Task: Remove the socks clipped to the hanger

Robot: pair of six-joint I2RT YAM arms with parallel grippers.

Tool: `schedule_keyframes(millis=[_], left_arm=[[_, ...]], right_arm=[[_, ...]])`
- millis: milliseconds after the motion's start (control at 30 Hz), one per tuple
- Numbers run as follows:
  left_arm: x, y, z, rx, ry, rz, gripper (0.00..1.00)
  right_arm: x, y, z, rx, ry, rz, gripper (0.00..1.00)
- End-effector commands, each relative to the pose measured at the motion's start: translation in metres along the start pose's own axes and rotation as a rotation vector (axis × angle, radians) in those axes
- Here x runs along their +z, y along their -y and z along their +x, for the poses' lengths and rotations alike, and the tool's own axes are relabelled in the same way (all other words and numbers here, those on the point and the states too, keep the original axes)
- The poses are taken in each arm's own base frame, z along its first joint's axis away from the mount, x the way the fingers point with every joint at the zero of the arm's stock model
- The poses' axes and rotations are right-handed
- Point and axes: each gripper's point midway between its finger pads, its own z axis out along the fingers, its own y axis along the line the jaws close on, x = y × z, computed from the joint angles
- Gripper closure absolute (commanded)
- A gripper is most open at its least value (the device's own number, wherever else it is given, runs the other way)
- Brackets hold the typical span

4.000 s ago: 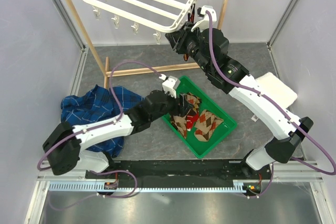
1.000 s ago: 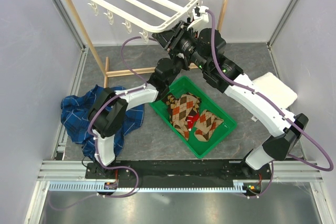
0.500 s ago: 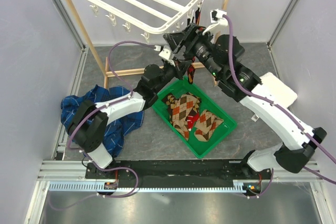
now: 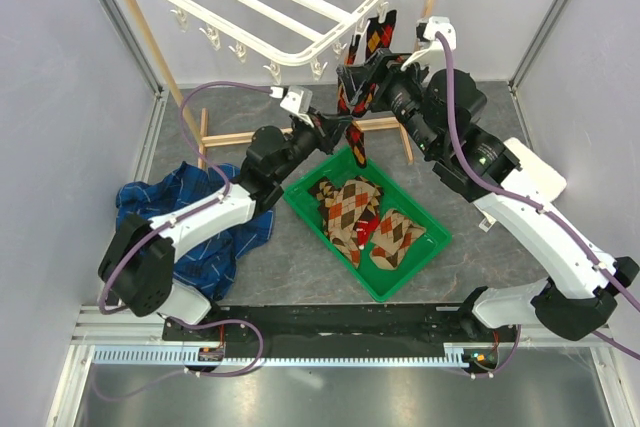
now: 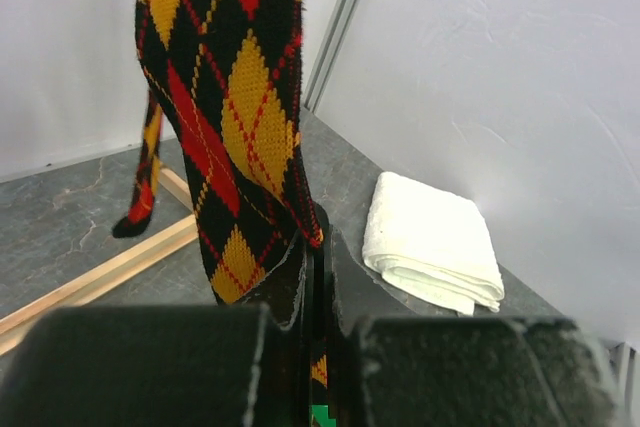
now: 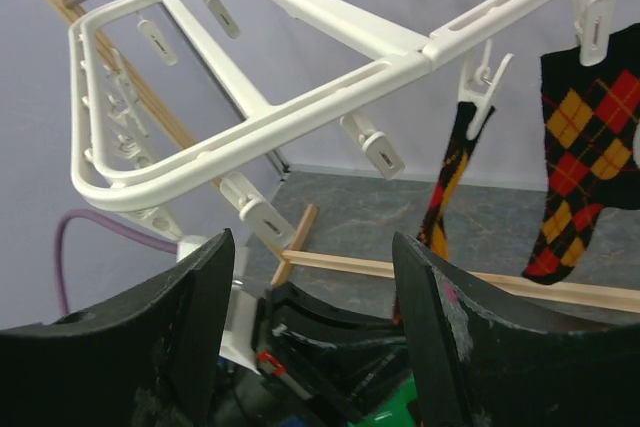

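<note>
The white hanger hangs from the rack bar at the back; it also fills the right wrist view. Two black-red-yellow argyle socks are clipped at its right end, one long and one behind it. My left gripper is shut on the lower part of the long sock, jaws pinched together. My right gripper is open and empty just below the hanger's right end, with the held sock to its right. Brown-and-tan socks and a red sock lie in the green tray.
A blue plaid cloth lies at the left under my left arm. A white folded cloth sits at the right, also in the left wrist view. The wooden rack's legs cross the floor behind the tray.
My left arm has come up from the tray to the hanging sock and shut on it. My right arm has swung right and back from the hanger's end, uncovering both argyle socks.
</note>
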Motion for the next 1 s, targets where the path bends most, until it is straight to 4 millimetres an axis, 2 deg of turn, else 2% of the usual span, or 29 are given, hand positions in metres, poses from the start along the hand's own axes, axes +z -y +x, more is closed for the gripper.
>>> schedule_keyframes(millis=[0, 167, 300, 400, 433, 500, 533, 567, 600, 633, 700, 733, 967], left_arm=[[-0.014, -0.004, -0.029, -0.065, 0.038, -0.013, 0.98], [-0.024, -0.009, -0.037, -0.075, 0.026, -0.013, 0.98], [-0.028, -0.005, -0.031, -0.062, 0.004, 0.014, 0.98], [-0.032, 0.0, -0.02, -0.043, -0.013, 0.061, 0.98], [-0.032, 0.003, -0.016, -0.038, -0.024, 0.085, 0.98], [-0.032, 0.002, -0.007, -0.035, -0.043, 0.089, 0.98], [-0.032, 0.002, -0.003, -0.039, -0.049, 0.095, 0.98], [-0.033, 0.003, 0.0, -0.04, -0.054, 0.099, 0.98], [-0.032, 0.003, 0.003, -0.043, -0.058, 0.103, 0.98], [-0.031, 0.003, 0.008, -0.045, -0.065, 0.103, 0.98], [-0.031, 0.006, 0.012, -0.032, -0.071, 0.109, 0.98], [-0.03, 0.007, 0.014, -0.029, -0.071, 0.104, 0.98], [-0.025, 0.006, 0.012, 0.052, -0.042, 0.058, 0.98]], right_arm=[[-0.009, 0.014, -0.02, -0.083, 0.045, 0.065, 0.29], [-0.013, 0.037, -0.036, -0.092, 0.091, 0.16, 0.32], [-0.006, 0.055, -0.044, -0.095, 0.103, 0.239, 0.36], [0.002, 0.061, -0.049, -0.071, 0.112, 0.262, 0.38], [0.008, 0.064, -0.046, -0.063, 0.106, 0.269, 0.39], [0.014, 0.067, -0.053, -0.05, 0.119, 0.272, 0.4], [0.021, 0.07, -0.048, -0.044, 0.106, 0.276, 0.42], [0.025, 0.076, -0.049, -0.04, 0.108, 0.286, 0.43], [0.027, 0.075, -0.055, -0.03, 0.117, 0.278, 0.43], [0.035, 0.076, -0.048, -0.028, 0.095, 0.269, 0.44], [0.04, 0.076, -0.051, -0.018, 0.096, 0.261, 0.47], [0.045, 0.075, -0.043, -0.017, 0.077, 0.255, 0.5], [0.063, 0.067, -0.022, -0.014, 0.016, 0.191, 0.52]])
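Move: The clip pinching the argyle sock lies about 12 cm ahead of the right hand, 3 cm to its right and perhaps 2 cm above. A bare clip hangs on the same rim about 8 cm ahead of the right hand and 1 cm to its left; the second sock's clip is roughly 16 cm ahead and 8 cm right. From the left hand, shut on the lower part of the argyle sock, its clip is some 10 cm ahead and 17 cm up. The argyle sock stays pinched in the left hand, which first goes some 3 cm left and a little up, then draws back and sinks about 4 cm. Towards the sock's clip the right hand swings right, then forward about 9 cm past the rim's bare clip, easing back left and down at the end, turning clockwise some 15 degrees as its open fingers narrow to about half. ##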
